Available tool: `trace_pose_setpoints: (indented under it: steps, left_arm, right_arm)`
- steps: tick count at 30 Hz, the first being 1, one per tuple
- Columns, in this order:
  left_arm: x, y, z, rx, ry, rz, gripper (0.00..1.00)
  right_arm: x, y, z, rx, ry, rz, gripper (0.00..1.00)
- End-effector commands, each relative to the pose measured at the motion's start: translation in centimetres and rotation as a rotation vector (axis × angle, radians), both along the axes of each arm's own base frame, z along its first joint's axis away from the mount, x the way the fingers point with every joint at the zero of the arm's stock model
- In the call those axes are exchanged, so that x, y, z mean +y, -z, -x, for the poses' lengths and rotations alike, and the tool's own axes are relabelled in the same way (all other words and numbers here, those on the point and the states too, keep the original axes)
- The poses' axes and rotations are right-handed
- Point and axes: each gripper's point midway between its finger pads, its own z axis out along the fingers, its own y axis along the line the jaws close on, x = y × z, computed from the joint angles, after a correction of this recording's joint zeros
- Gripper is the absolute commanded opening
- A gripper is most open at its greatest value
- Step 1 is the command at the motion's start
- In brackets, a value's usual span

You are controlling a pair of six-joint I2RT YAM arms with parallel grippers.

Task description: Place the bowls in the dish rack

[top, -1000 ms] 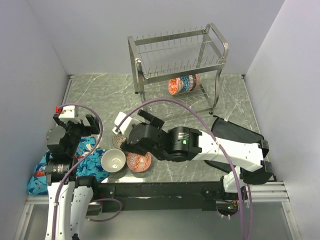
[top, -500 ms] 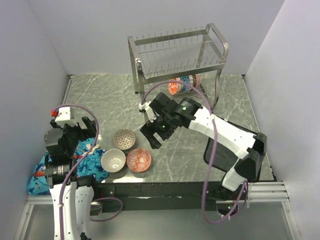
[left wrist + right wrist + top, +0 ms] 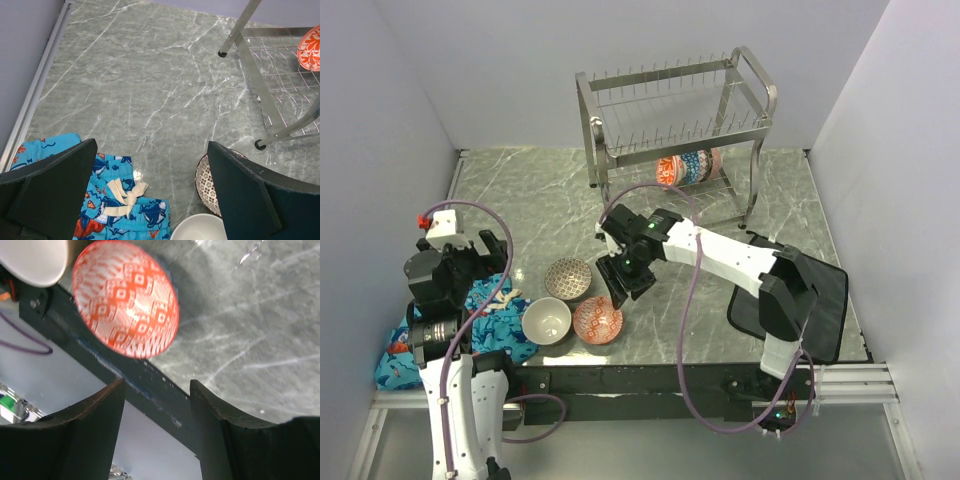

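Note:
The dish rack stands at the back, with three bowls on edge in its lower tier. Three more bowls sit at the table's near edge: brown-grey patterned, plain white and red-orange. My right gripper hovers just behind the red-orange bowl, jaws apart, nothing between them. My left gripper stands open over the blue cloth, left of the patterned bowl and white bowl.
Blue printed shorts lie at the near left, under my left gripper. A black mat lies at the right. The rack's foot stands close behind the patterned bowl. The table's front rail runs in front of my right gripper.
My right arm came down from high over the bowl cluster to just behind the red-orange bowl, its jaws narrowing. The left arm edged slightly left.

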Motion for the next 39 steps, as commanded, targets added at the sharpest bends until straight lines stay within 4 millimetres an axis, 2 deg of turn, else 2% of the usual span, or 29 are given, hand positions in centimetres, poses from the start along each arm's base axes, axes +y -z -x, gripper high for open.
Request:
trace_pose_setpoints:
  steps: [1,6,16,20,28,32,35,36,37,39]
  left_arm:
    - [0.0,-0.3,0.0,-0.013,0.006,0.000,0.99]
    - [0.0,0.0,-0.1,-0.020,0.006,0.006,0.99]
    - [0.3,0.0,-0.2,-0.026,-0.008,0.012,1.00]
    - [0.4,0.1,-0.3,-0.026,-0.014,0.017,0.99]
    - [0.4,0.0,-0.1,-0.033,-0.017,0.016,0.99]
    - [0.4,0.0,-0.1,-0.037,-0.013,0.016,1.00]
    - [0.3,0.0,-0.1,-0.037,-0.011,0.014,0.99]
    - [0.3,0.0,-0.1,-0.037,-0.008,0.015,0.99]
    - [0.3,0.0,-0.1,-0.038,-0.008,0.013,0.99]
    - [0.1,-0.1,0.0,-0.041,-0.002,0.015,1.00]
  right_arm:
    - [1.3,1.3,-1.3,-0.008,0.053,-0.016,0.62]
    - [1.4,3.2,-2.4,-0.036,0.092,0.047,0.62]
    - [1.2,6.4,-0.9,0.005,0.082,0.135,0.59]
    - [1.8,6.7,-0.7,0.002,0.066,0.139,0.57]
    - [1.9,7.6,-0.6,-0.002,0.065,0.170,0.46]
    - [1.8,8.0,-0.3,-0.001,0.060,0.178,0.32]
    - [2.0,7.8,-0.2,-0.013,0.046,0.174,0.14]
    - [2.1,7.6,-0.3,-0.024,0.040,0.170,0.04]
    - [2.0,7.1,-0.6,-0.047,0.041,0.171,0.00]
    - [1.7,6.5,-0.6,-0.073,0.028,0.165,0.00]
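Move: The orange-patterned bowl I'm after lies about 7 cm to the left of my right hand, 1 cm back and some 11 cm below. The beige patterned bowl stands roughly 14 cm left and 9 cm ahead of that hand; the white bowl about 19 cm left and 1 cm back, both equally low. From my left hand the orange-patterned bowl is some 23 cm to the right, 9 cm back and 22 cm down. I sink my right hand about 8 cm, easing a little to the left, onto the right-hand rim of the orange-patterned bowl, while the wrist tips some 10 degrees so the fingers point more nearly straight down. Over the last part I stop there and shut the half-open fingers, pinching the rim with one finger inside the bowl and the other outside. ##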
